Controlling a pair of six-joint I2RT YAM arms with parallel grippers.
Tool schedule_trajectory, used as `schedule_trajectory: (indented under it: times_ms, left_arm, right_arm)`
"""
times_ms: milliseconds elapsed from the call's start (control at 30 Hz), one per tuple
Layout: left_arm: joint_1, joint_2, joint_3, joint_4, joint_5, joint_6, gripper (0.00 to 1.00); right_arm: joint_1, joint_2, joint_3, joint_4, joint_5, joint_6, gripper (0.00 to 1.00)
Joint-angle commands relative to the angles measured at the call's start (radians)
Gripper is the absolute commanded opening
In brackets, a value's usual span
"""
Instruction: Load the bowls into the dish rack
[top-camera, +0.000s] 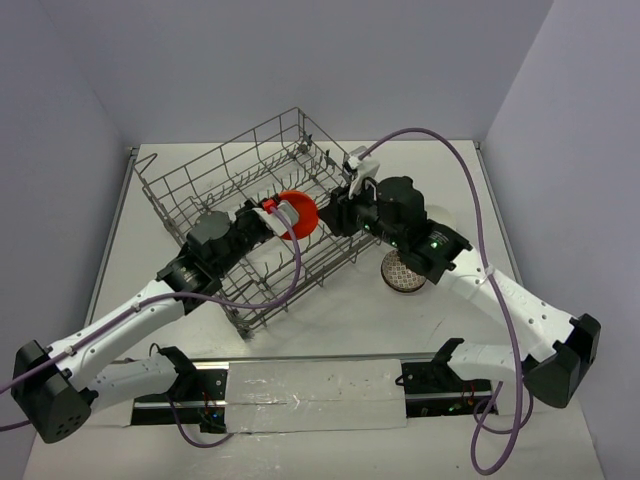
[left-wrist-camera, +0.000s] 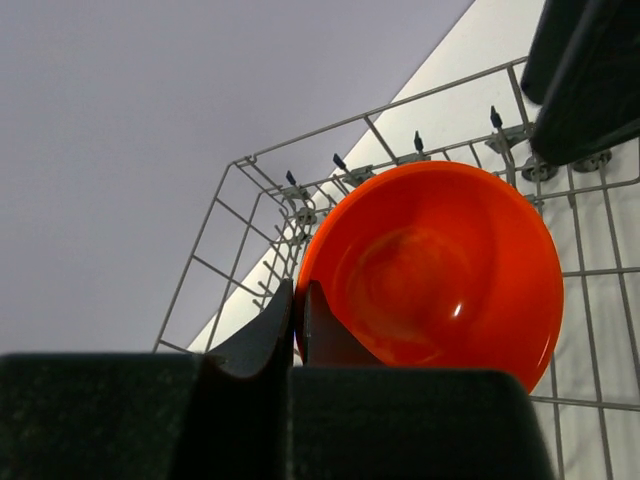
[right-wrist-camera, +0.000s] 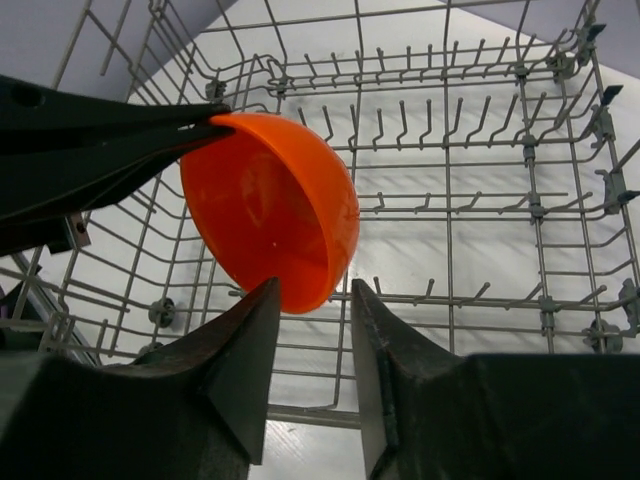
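An orange-red bowl (top-camera: 298, 213) hangs tilted on edge over the grey wire dish rack (top-camera: 200, 200). My left gripper (top-camera: 278, 208) is shut on the bowl's rim. In the left wrist view its fingertips (left-wrist-camera: 298, 300) pinch the rim of the bowl (left-wrist-camera: 440, 270) above the rack (left-wrist-camera: 380, 113). My right gripper (top-camera: 335, 212) faces it from the right. In the right wrist view it (right-wrist-camera: 312, 290) stands open, the lower edge of the bowl (right-wrist-camera: 265, 220) sitting between its fingertips over the rack's tines (right-wrist-camera: 448, 297). A patterned bowl (top-camera: 404, 272) sits on the table under the right arm.
The rack lies at an angle across the white table, its near right corner close to the patterned bowl. Grey walls close in the left, back and right. Purple cables loop over both arms. A taped base bar (top-camera: 310, 385) runs along the near edge.
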Motion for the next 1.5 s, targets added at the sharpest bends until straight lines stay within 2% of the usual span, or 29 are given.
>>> schedule_trajectory:
  times_ms: [0,267,433,667,833,933,1033,1133,1233,1333,1367,1400,1433,1467]
  left_arm:
    - [0.0,-0.001,0.054,0.099,0.036,-0.061,0.0]
    - [0.0,0.0,0.059,0.099,0.045,-0.066,0.0]
    - [0.001,-0.01,0.059,0.095,0.048,-0.066,0.0]
    - [0.0,-0.012,0.057,0.098,0.062,-0.087,0.0]
    - [0.001,-0.012,0.06,0.098,0.067,-0.107,0.0]
    - [0.001,-0.01,0.075,0.073,0.065,-0.132,0.0]
    - [0.001,-0.009,0.098,0.052,0.064,-0.188,0.0]
    - [0.0,-0.004,0.144,0.021,0.058,-0.273,0.0]
    - [0.0,-0.004,0.169,0.0,0.039,-0.369,0.1]
    - [0.0,-0.007,0.2,-0.039,0.027,-0.486,0.27]
    - [0.0,-0.013,0.206,-0.045,0.001,-0.523,0.4]
    - [0.001,-0.018,0.216,-0.052,-0.017,-0.623,0.48]
    - [0.0,-0.021,0.221,-0.057,-0.039,-0.667,0.62]
    - [0.001,-0.033,0.227,-0.065,-0.066,-0.716,0.68]
  right_arm:
    - [0.029,0.041,0.074,0.05,0.093,0.048,0.4]
    - [0.081,0.128,0.122,0.045,0.276,0.029,0.4]
    - [0.082,0.15,0.119,0.059,0.32,0.023,0.4]
    - [0.092,0.182,0.123,0.068,0.314,0.022,0.26]
    - [0.105,0.193,0.119,0.084,0.331,0.017,0.23]
    - [0.116,0.194,0.109,0.091,0.365,0.003,0.09]
    - [0.122,0.185,0.093,0.113,0.411,-0.014,0.0]
    - [0.128,0.168,0.07,0.144,0.463,-0.024,0.0]
    - [0.131,0.153,0.042,0.18,0.498,-0.035,0.0]
    - [0.135,0.142,0.017,0.211,0.56,-0.05,0.0]
    - [0.135,0.141,0.01,0.225,0.604,-0.061,0.0]
    - [0.138,0.133,-0.009,0.272,0.627,-0.066,0.0]
    - [0.136,0.13,-0.019,0.294,0.649,-0.082,0.0]
    - [0.138,0.128,-0.03,0.318,0.67,-0.093,0.0]
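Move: Above the dish rack, the left fingers still pinch the left rim of the orange bowl; its middle lies about 4 cm right of that hand, 1 cm back and 2 cm lower. From the open right hand, the bowl's middle is some 6 cm left, 2 cm ahead and 3 cm below. The rack's middle lies roughly 13 cm left, 6 cm ahead and 24 cm below, and the patterned bowl about 20 cm right, 6 cm back and 28 cm below. Reaching forward about 4 cm and down some 3 cm to the bowl's free right rim, the right hand turns about 10 degrees clockwise, then closes and pinches that rim. The left hand holds nearly still meanwhile, then opens, lets go and rises about 5 cm, rolling left side down. The right keeps its grip and at the end eases forward and right, turning further clockwise. ##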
